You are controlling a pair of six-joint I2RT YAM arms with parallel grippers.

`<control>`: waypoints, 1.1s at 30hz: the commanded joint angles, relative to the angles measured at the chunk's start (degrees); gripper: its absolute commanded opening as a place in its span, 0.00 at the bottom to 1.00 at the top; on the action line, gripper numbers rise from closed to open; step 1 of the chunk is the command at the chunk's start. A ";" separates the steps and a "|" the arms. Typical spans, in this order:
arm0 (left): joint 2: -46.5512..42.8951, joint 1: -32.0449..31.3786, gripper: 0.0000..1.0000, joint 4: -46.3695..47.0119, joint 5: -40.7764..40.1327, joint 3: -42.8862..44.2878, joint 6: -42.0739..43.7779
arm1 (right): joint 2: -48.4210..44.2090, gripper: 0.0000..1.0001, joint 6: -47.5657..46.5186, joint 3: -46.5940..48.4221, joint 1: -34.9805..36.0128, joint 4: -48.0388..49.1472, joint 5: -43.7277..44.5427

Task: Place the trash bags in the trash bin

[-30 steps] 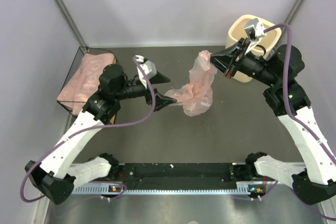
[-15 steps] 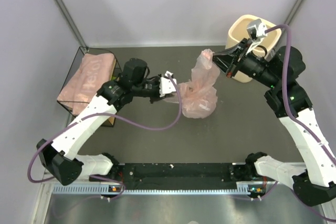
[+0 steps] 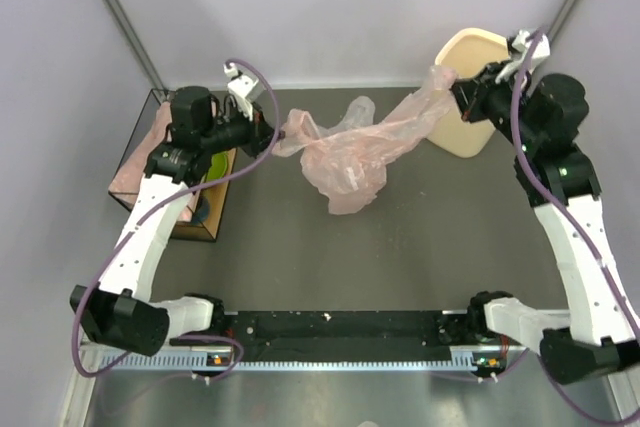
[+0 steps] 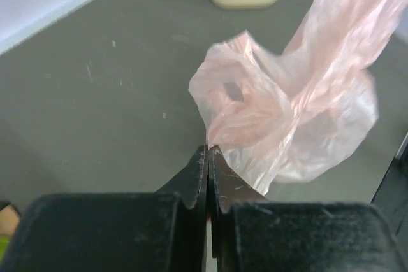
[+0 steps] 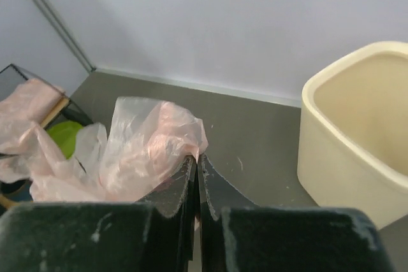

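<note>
One pale pink trash bag (image 3: 350, 152) hangs stretched between my two grippers above the table. My left gripper (image 3: 276, 135) is shut on its left end, the jaws pressed together on a pinch of film (image 4: 208, 149). My right gripper (image 3: 452, 97) is shut on the bag's right end (image 5: 196, 157), right beside the cream trash bin (image 3: 472, 55). The bag's middle sags but hangs clear of the table. The bin stands upright at the back right, its open mouth showing in the right wrist view (image 5: 357, 125). A folded stack of more pink bags (image 5: 25, 116) lies in the box at the left.
A dark wire-framed box (image 3: 165, 202) with orange-brown sides stands at the left edge, partly under my left arm; a green object (image 5: 64, 137) lies in it. Pale walls close off the back and both sides.
My left gripper has shut on the bag's left edge and pulled it back and left. The right gripper has moved right to the bin, so the bag is drawn out between them.
</note>
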 commanded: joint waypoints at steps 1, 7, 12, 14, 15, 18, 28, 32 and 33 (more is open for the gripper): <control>1.34 -0.07 0.00 16.75 1.33 11.09 -12.83 | 8.24 0.00 3.30 11.67 -2.06 0.59 -0.10; -1.38 -6.74 0.00 7.62 7.22 23.26 4.27 | 4.31 0.00 6.92 18.41 -1.97 0.97 -18.64; 2.13 -14.14 0.00 -19.70 3.64 -3.02 25.20 | -0.71 0.00 1.16 -16.29 1.26 -8.37 -21.75; 5.64 -14.05 0.00 -22.17 -3.20 -8.54 28.03 | 1.13 0.00 -3.96 -22.72 4.87 -14.86 -19.48; 7.13 -13.97 0.00 -22.60 -5.85 -10.91 28.82 | 1.92 0.00 -4.24 -24.05 5.41 -16.62 -19.20; 10.40 -9.41 0.00 -22.18 -5.71 -13.12 26.65 | 3.33 0.00 -3.72 -27.84 5.50 -17.61 -20.87; -3.54 -1.40 0.68 -13.29 6.60 -19.11 27.25 | 3.43 0.00 4.98 -31.19 5.50 -6.45 -27.89; -11.29 -1.40 0.91 -12.59 6.95 -22.71 27.78 | 2.37 0.00 5.95 -31.63 6.03 -5.65 -28.43; -12.61 -1.48 0.98 -12.33 6.78 -23.32 27.78 | 2.02 0.00 6.47 -31.89 6.11 -5.48 -28.43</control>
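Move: Both hands already pinch the trash bag, stretched between them: its body hangs about 19 cm to the left hand's right, 1 cm back and 8 below. From the right hand it lies some 25 cm left, 4 back and 20 below; the trash bin is about 20 cm ahead of that hand, 10 right and 30 below. A green bowl sits roughly 17 cm left of the left hand, 5 ahead and 26 below. Both hands whip the bag up, then some 40 cm down and back; left releases and rises, right holds. ##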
